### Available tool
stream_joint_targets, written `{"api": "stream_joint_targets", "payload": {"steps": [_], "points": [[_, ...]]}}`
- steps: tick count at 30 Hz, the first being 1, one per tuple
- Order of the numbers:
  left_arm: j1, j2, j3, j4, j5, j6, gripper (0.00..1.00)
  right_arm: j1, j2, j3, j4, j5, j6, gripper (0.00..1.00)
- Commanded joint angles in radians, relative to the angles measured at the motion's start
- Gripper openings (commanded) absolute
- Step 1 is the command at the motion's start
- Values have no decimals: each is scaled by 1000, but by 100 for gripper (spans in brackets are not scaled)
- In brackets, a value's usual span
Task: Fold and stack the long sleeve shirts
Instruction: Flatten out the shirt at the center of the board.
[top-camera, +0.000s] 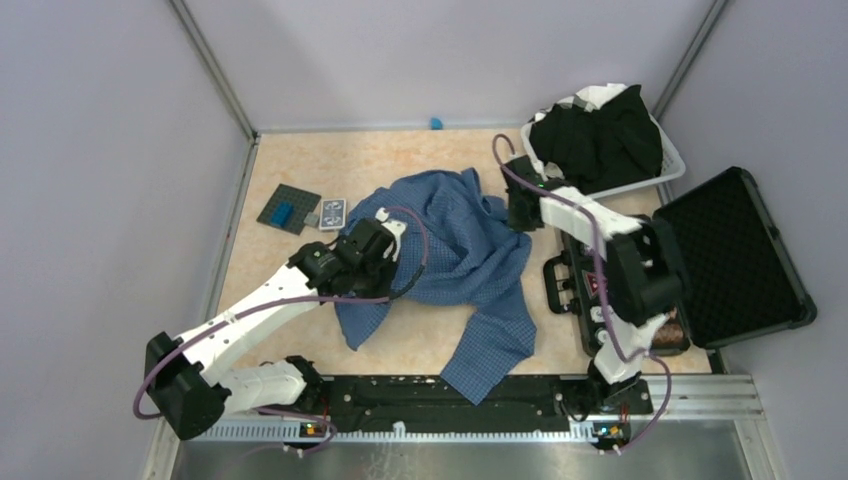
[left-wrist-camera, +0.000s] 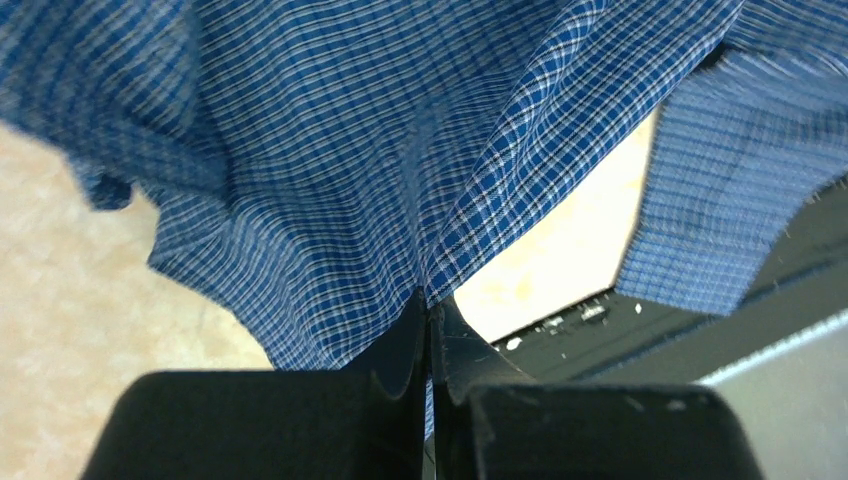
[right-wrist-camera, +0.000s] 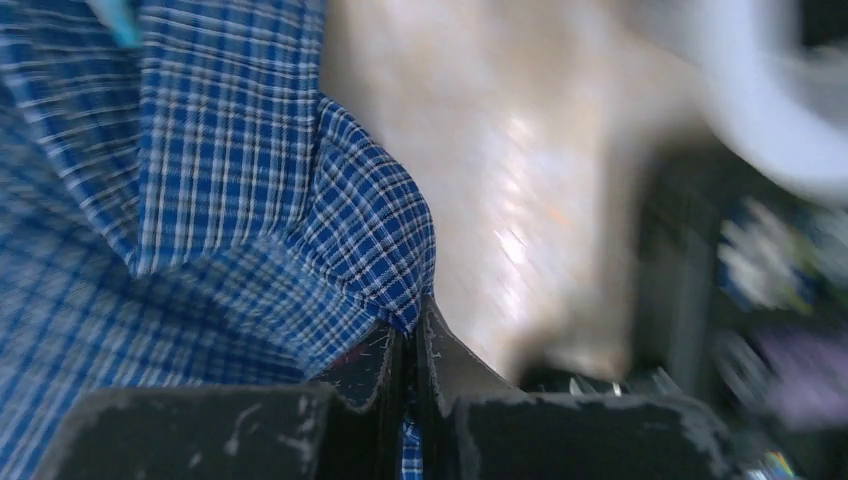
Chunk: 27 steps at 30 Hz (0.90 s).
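The blue checked shirt (top-camera: 462, 262) lies rumpled across the middle of the table, one part trailing to the near edge. My left gripper (top-camera: 378, 240) is shut on its left side; in the left wrist view the checked cloth (left-wrist-camera: 380, 170) is pinched between the jaws (left-wrist-camera: 430, 305) and hangs up from them. My right gripper (top-camera: 520, 212) is shut on the shirt's right edge, where a fold of the checked cloth (right-wrist-camera: 370, 235) is clamped at the fingertips (right-wrist-camera: 412, 325). Plain black shirts (top-camera: 598, 138) are piled in the white basket (top-camera: 672, 166) at the back right.
An open black hard case (top-camera: 735, 255) with foam lining lies at the right, past the right arm. A dark grey plate (top-camera: 288, 208) with a blue block and a small card (top-camera: 332, 213) lie at the back left. A black rail (top-camera: 440, 395) runs along the near edge.
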<state>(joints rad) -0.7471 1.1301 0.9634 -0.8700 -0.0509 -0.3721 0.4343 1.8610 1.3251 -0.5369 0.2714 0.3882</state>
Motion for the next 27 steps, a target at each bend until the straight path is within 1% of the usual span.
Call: {"api": "stream_joint_targets", "payload": {"steps": [1,5,6,7,8,9,10,11,12,13,14,15,16,18,19,21,24,27], "points": [[1,70,56,17,233,127,0,-15,-422,-126,-166,107,73,0],[-22,134,14,39,420,170,0,-11,-664,-252,-248,44,129,0],[-40,139,-1,44,456,176,0,-10,-711,-274,-263,20,139,2],[-65,145,-17,48,489,178,0,-9,-748,-292,-277,0,145,10],[-87,148,-31,56,522,179,1,-8,-786,-304,-284,-14,151,22],[-108,147,-47,63,545,174,8,-8,-819,-310,-283,-22,153,35],[-121,148,-55,64,553,163,19,-8,-840,-310,-275,-24,154,47],[-125,142,-57,68,555,156,33,-7,-851,-303,-265,-29,146,58],[-124,132,-50,68,534,142,45,-8,-846,-291,-247,-31,133,64],[-124,119,-32,66,479,129,60,-7,-827,-271,-231,-31,116,69],[-123,109,-5,64,397,109,74,-8,-794,-241,-218,-33,99,73],[-111,102,44,55,320,99,81,-8,-738,-198,-191,-40,80,75],[-89,102,82,49,215,93,87,-7,-685,-169,-158,-51,61,78],[-2,118,156,49,92,93,92,-8,-560,-90,-92,-79,18,79],[50,133,183,63,33,102,93,-9,-486,-36,-64,-98,-10,79],[159,174,245,113,-37,111,93,-9,-345,68,4,-134,-58,79],[283,254,329,182,-61,107,90,-9,-129,254,58,-201,-115,77],[375,360,386,239,-6,102,85,-6,65,439,78,-265,-155,74]]}}
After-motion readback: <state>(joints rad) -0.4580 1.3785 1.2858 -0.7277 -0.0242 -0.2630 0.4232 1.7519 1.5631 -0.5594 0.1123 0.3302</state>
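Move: The left hand holds the shirt's near left hem some 11 cm above the board; from it the shirt's middle lies about 12 cm ahead and 13 cm to the right, the card box about 19 cm ahead and 11 cm left, the loose sleeve 11 cm back and 24 cm right. The right hand holds cloth low at the shirt's right side; from it the shirt's middle is some 5 cm back and 18 cm left, the basket 16 cm ahead and 16 cm right, the case handle 15 cm back and 5 cm right. Backwards and to the left, sinking slightly, the left hand draws the hem about 9 cm towards the board's near edge, twisting clockwise, then opens, lets go and swings forward and up over the shirt, untwisting. Meanwhile the right hand whips its cloth up some 15 cm and back, opens to release it, then travels forward and left, staying high and open, over the shirt's far edge. ##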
